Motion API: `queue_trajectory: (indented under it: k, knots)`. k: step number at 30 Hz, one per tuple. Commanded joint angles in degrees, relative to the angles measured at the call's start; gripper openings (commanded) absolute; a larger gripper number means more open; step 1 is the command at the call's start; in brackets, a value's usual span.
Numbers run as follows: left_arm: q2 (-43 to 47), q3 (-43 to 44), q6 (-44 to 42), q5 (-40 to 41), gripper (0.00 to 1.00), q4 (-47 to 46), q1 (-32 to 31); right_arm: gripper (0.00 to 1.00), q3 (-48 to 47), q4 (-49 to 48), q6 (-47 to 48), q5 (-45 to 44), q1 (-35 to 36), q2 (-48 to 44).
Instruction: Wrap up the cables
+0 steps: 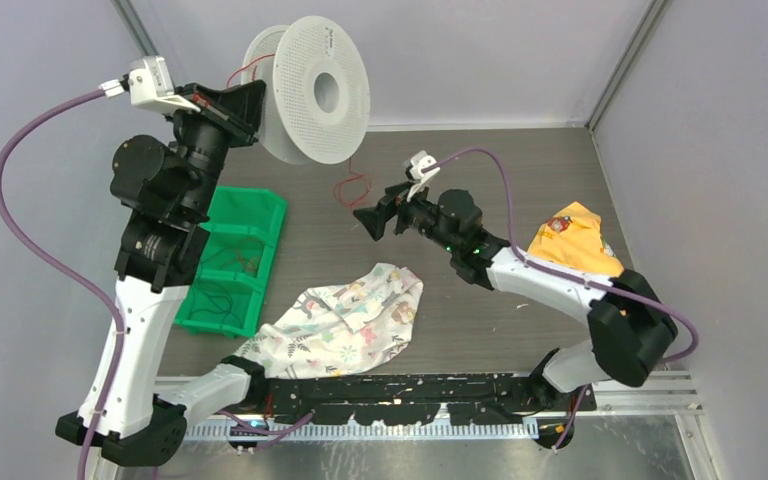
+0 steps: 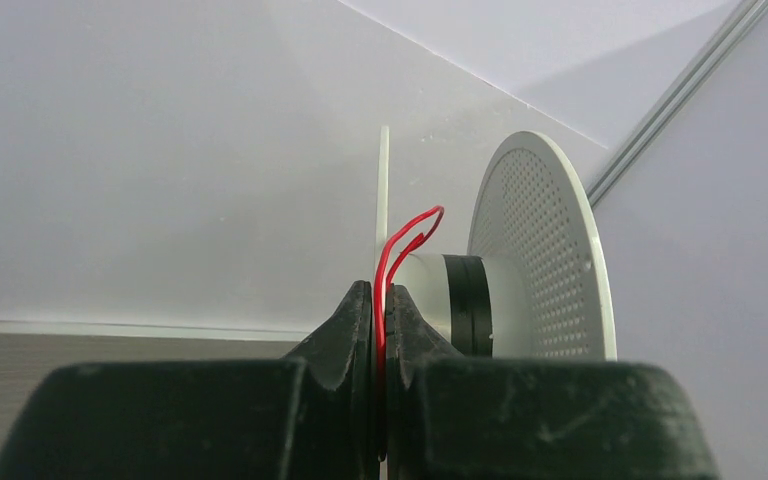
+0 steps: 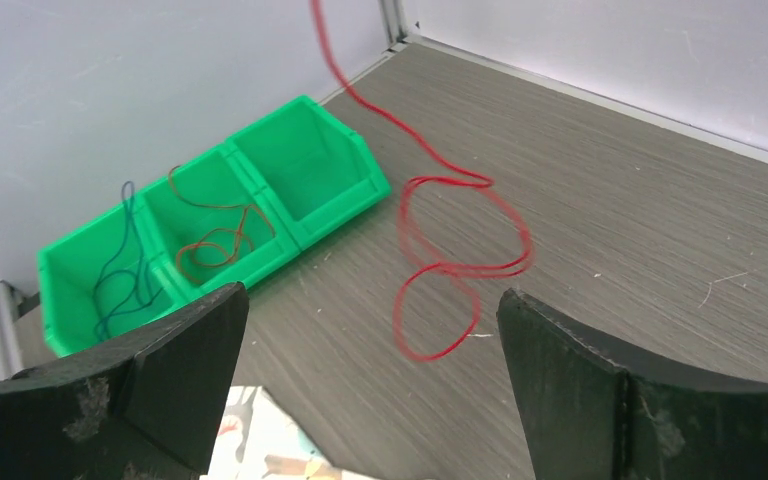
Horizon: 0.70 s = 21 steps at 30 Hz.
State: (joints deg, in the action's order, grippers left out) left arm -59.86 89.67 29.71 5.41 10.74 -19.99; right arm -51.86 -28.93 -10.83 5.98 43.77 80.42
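Note:
A white perforated spool [image 1: 310, 90] is held up off the table at the back left. My left gripper [image 1: 250, 100] is shut on its rear flange, seen edge-on in the left wrist view, with the thin red cable [image 2: 400, 245] pinched between the jaws [image 2: 380, 310]. From the spool the red cable hangs down and lies in loose loops [image 1: 353, 187] on the table. My right gripper [image 1: 372, 220] hovers just right of those loops, wide open and holding nothing. In the right wrist view the cable loops [image 3: 460, 265] lie ahead of the open gripper [image 3: 370, 295].
A green three-compartment bin [image 1: 260, 215] stands left of centre, with blue and brown wires in two compartments [image 3: 210, 240]. A patterned cloth [image 1: 345, 320] lies near the front. A yellow cloth [image 1: 575, 240] sits at the right, partly under the right arm. Grey walls close in the table.

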Motion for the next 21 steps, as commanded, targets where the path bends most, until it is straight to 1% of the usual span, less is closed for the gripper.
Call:
queue_trajectory:
  k: [1,5,11,16,17,18,21]
  knots:
    - [0.4,3.8,0.2,0.1,0.01,-6.6,-0.1,0.99,-1.7,-13.5,-0.2,-4.0,0.1,4.6]
    - [0.0,5.7,-0.2,0.0,0.01,-5.8,-0.1,0.99,-5.0,-17.9,-3.4,-2.6,0.3,10.5]
    - [-0.3,7.2,0.2,-0.3,0.01,-5.3,-0.1,0.99,-8.4,-24.8,-5.3,-5.8,0.6,17.1]
    - [-0.7,8.7,0.1,-1.0,0.0,-4.1,-0.1,0.96,-11.5,-27.5,-4.8,-12.3,0.6,20.7]
    - [-0.7,8.7,0.0,-1.0,0.0,-4.1,-0.1,0.92,-12.3,-28.3,-5.0,-13.3,0.7,21.6]
    - [-0.6,8.8,-0.1,-1.1,0.0,-4.1,-0.1,0.85,-13.0,-28.8,-4.8,-14.0,0.6,22.1]
    - [-0.4,8.9,-0.7,-0.9,0.0,-3.7,-0.1,0.41,-13.7,-29.6,-6.1,-16.7,0.6,22.6]
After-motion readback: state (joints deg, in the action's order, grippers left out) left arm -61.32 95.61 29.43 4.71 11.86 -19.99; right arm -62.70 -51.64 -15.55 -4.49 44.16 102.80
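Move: Ahead of the right hand by about 8 cm and 4 cm to its left, roughly level, hangs the looped red cable. From that hand the white spool is some 27 cm up, 5 cm ahead and 8 cm left; the patterned cloth lies about 12 cm back, 9 cm left and 25 cm below. From the left hand, already gripping the spool, the dangling cable is some 10 cm right, 8 cm ahead and 29 cm down. Reaching with open fingers for the dangling red cable, the right hand swings about 8 cm forward and 4 cm left, dipping some 3 cm and coming back up, its wrist turning about 15 degrees, partly clockwise; the fingers begin closing around the strand but don't shut. The left hand keeps its pinch on spool and cable and rises about 3 cm. ##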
